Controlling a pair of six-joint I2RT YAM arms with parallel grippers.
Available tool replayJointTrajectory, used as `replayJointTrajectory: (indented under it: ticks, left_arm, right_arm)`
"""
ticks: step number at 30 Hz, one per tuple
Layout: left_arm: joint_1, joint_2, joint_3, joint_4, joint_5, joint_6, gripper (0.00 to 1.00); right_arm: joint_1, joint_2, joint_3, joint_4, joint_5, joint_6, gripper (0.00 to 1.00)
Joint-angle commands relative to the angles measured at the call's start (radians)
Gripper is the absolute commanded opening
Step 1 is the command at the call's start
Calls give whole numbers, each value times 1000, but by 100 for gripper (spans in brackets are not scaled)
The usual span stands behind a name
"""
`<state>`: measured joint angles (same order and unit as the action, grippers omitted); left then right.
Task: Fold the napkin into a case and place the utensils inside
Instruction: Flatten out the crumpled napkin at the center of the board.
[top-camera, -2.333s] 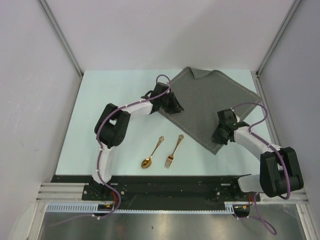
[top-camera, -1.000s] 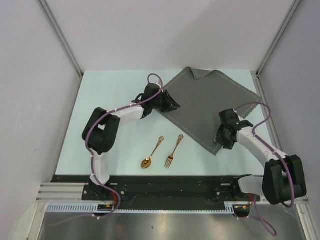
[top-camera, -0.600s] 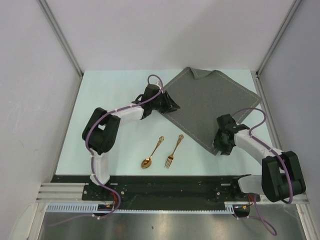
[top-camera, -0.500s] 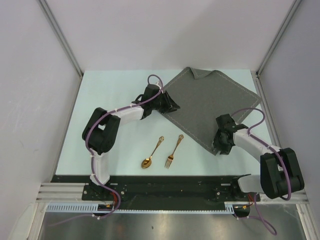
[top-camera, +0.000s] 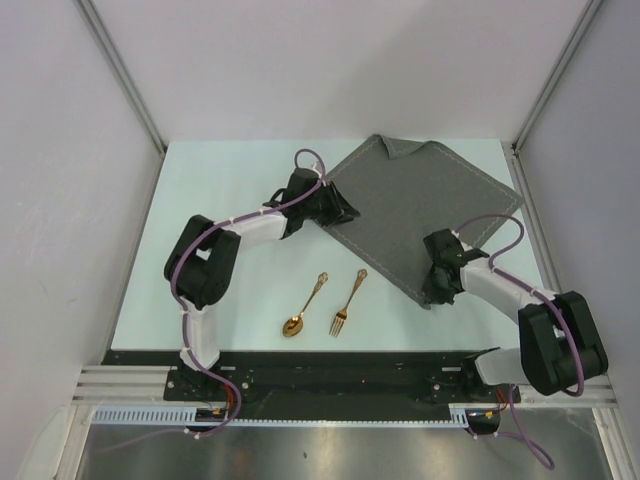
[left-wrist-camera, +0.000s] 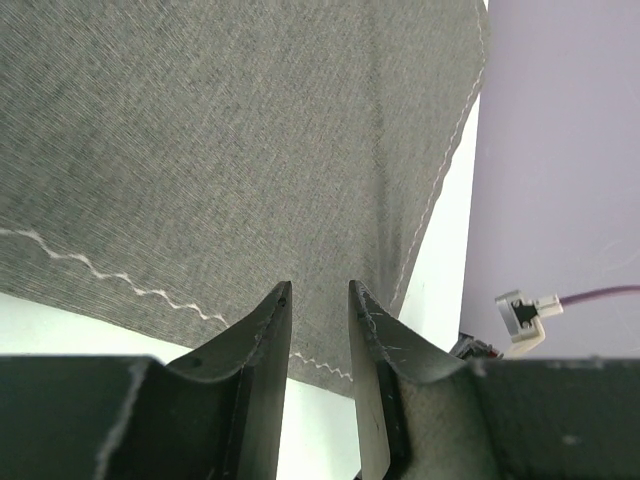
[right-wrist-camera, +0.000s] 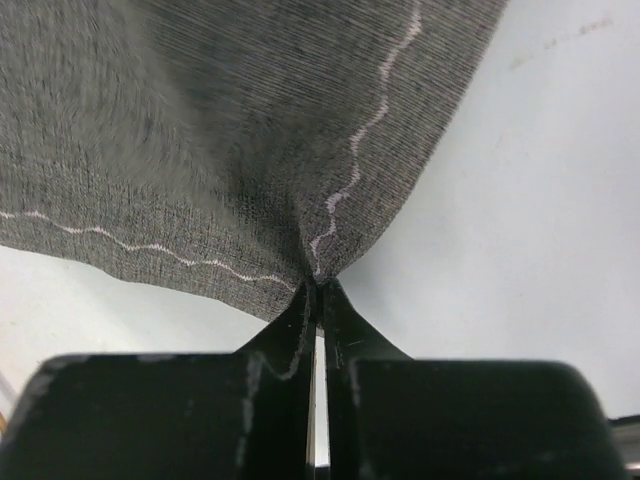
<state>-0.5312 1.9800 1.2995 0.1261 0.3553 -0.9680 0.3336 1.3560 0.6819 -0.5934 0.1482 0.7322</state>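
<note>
The dark grey napkin (top-camera: 425, 205) lies spread as a tilted square at the back right of the table, its far corner turned over. My right gripper (top-camera: 433, 294) is shut on the napkin's near corner (right-wrist-camera: 318, 270), which bunches into the closed jaws (right-wrist-camera: 318, 290). My left gripper (top-camera: 347, 212) sits at the napkin's left corner. Its jaws (left-wrist-camera: 318, 297) stand a finger-width apart over the stitched hem (left-wrist-camera: 250, 150), with nothing between them. The gold spoon (top-camera: 305, 302) and the gold fork (top-camera: 348, 300) lie side by side on the table, near the front, left of the napkin. No case is formed.
The pale table (top-camera: 230, 200) is bounded by grey walls at left, right and back. A black rail (top-camera: 330, 375) with the arm bases runs along the near edge. Purple cables loop over both arms.
The right gripper slid left and nearer to the napkin's near corner and closed on it. The left arm reached further over the left corner earlier, then rose and drew back a little.
</note>
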Motion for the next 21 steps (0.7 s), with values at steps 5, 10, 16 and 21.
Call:
replayJointTrajectory:
  ticks: [5, 10, 16, 21]
  left_arm:
    - [23, -75, -22, 27, 16, 3, 34]
    - [31, -89, -40, 29, 7, 5, 34]
    - [45, -87, -42, 10, 2, 17, 34]
    - [71, -67, -20, -38, 10, 45, 34]
  right_arm:
    - [22, -216, -59, -242, -4, 81, 0]
    - [48, -349, -134, -269, -55, 130, 0]
    - [58, -362, -151, -236, -121, 122, 24]
    - [-36, -299, -18, -195, -64, -14, 48]
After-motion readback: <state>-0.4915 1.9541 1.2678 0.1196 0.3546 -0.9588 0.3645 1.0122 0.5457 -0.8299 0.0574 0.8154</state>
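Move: Pinched in the right fingertips, just above the board, is the napkin's near corner; the board's near edge, towards which it goes, lies about 12 cm straight back and 1 cm below. The fork is some 21 cm to the left, roughly level with this hand, and the spoon about 33 cm left, also level. From the left hand, over the napkin's left side, the corner is about 22 cm back, 20 cm right and 9 cm lower. Pulling the pinched corner straight back towards the board's near edge, the right hand travels about 8 cm fast, rising some 2 cm on the way and then sinking slightly, with a small tilt of around 5 degrees. As it slows to a stop the fingers open and let go of the corner. The open left hand drifts about 2 cm left above the napkin. ##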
